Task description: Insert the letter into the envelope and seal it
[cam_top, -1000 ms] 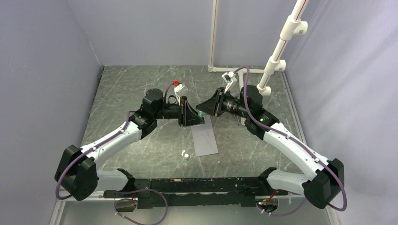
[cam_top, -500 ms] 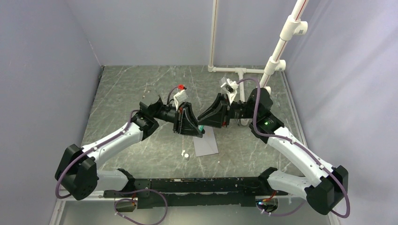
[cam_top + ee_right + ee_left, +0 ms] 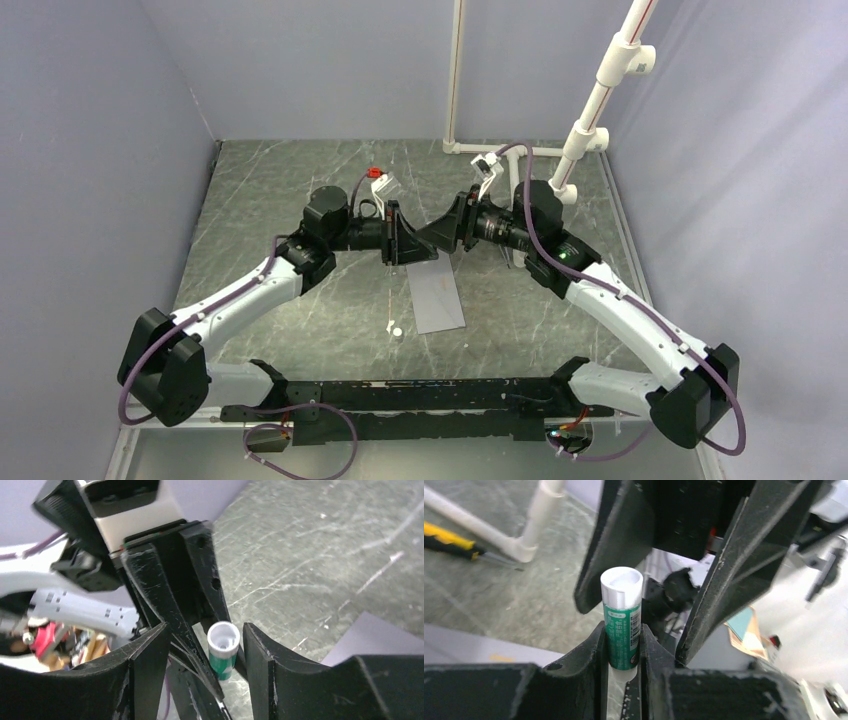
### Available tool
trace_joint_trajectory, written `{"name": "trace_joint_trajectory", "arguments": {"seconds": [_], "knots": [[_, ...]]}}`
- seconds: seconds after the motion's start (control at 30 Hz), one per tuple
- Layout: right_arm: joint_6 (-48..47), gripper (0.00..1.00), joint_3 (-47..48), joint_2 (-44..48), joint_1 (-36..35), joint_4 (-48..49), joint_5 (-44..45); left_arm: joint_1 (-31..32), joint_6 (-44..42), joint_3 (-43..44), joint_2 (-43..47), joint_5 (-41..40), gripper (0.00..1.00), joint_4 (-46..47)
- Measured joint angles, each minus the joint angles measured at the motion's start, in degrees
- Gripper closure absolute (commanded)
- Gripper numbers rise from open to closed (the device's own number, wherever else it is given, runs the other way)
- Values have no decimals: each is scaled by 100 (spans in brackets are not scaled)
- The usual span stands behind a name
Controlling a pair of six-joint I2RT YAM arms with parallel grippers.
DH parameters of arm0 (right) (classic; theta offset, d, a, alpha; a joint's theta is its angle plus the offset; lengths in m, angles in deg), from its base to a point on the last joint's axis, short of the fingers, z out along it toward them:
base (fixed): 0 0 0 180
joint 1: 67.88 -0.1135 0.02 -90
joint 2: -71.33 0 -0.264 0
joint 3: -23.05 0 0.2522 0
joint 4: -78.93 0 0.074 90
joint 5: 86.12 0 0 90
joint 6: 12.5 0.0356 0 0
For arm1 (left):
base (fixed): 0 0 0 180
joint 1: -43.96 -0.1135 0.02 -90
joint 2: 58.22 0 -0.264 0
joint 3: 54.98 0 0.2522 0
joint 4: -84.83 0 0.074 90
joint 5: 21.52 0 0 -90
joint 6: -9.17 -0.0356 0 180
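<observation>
A green glue stick [image 3: 622, 625] sits upright between my left gripper's [image 3: 622, 636] jaws, which are shut on its green body. Its white end [image 3: 223, 636] points at my right gripper [image 3: 202, 635], whose open fingers stand on either side of that end without touching it. From above, the left gripper [image 3: 408, 244] and right gripper [image 3: 440, 236] meet nose to nose over the far end of the grey envelope [image 3: 438, 300], which lies flat on the table. The letter is hidden in every view.
A small white cap [image 3: 396, 330] lies left of the envelope. A white pipe frame [image 3: 598, 95] stands at the back right. A yellow-and-black tool [image 3: 449, 544] lies near a pipe joint. Grey walls enclose the marbled tabletop [image 3: 270, 190].
The right gripper was shut on the stick's white end and has now opened. Both wrists dipped toward the envelope half a second ago and have come back up.
</observation>
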Motion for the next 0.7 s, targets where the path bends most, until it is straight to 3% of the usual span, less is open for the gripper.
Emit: {"name": "trace_joint_trajectory", "arguments": {"seconds": [0.1,0.33,0.43,0.57,0.7], "knots": [[501,63,-111,-57,-2,-15,487,-20,-175,0,2,-581,98,-378],[953,84,-127,-149,9,-164,1086,4,-264,4,4,-922,98,-592],[1012,100,-127,-168,9,-162,1091,4,-240,2,7,-940,98,-605],[911,100,-129,-170,11,-144,999,2,-238,2,9,-839,97,-634],[212,100,-468,70,96,365,164,-24,-402,74,17,-236,97,-804]]}}
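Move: Just ahead of the right hand, within about 1 cm and some 2 cm down, stands the glue stick, its white upper end between the open fingers. The left hand already pinches it lower down, its middle roughly 1 cm above that hand. From the right hand, the envelope lies about 8 cm ahead, 2 cm right and 29 cm down; the small white cap lies about 5 cm back, 7 cm left and 30 cm down. Closing on the glue stick's white upper end, the right fingers take a fresh grip while both hands swing about 3 cm forward and 2 cm down, the right turning some 10 degrees clockwise, the left as much counter-clockwise. With both gripping, they then swing back about 2 cm, wrists turning the opposite ways to twist the stick; the left keeps its pinch throughout. ##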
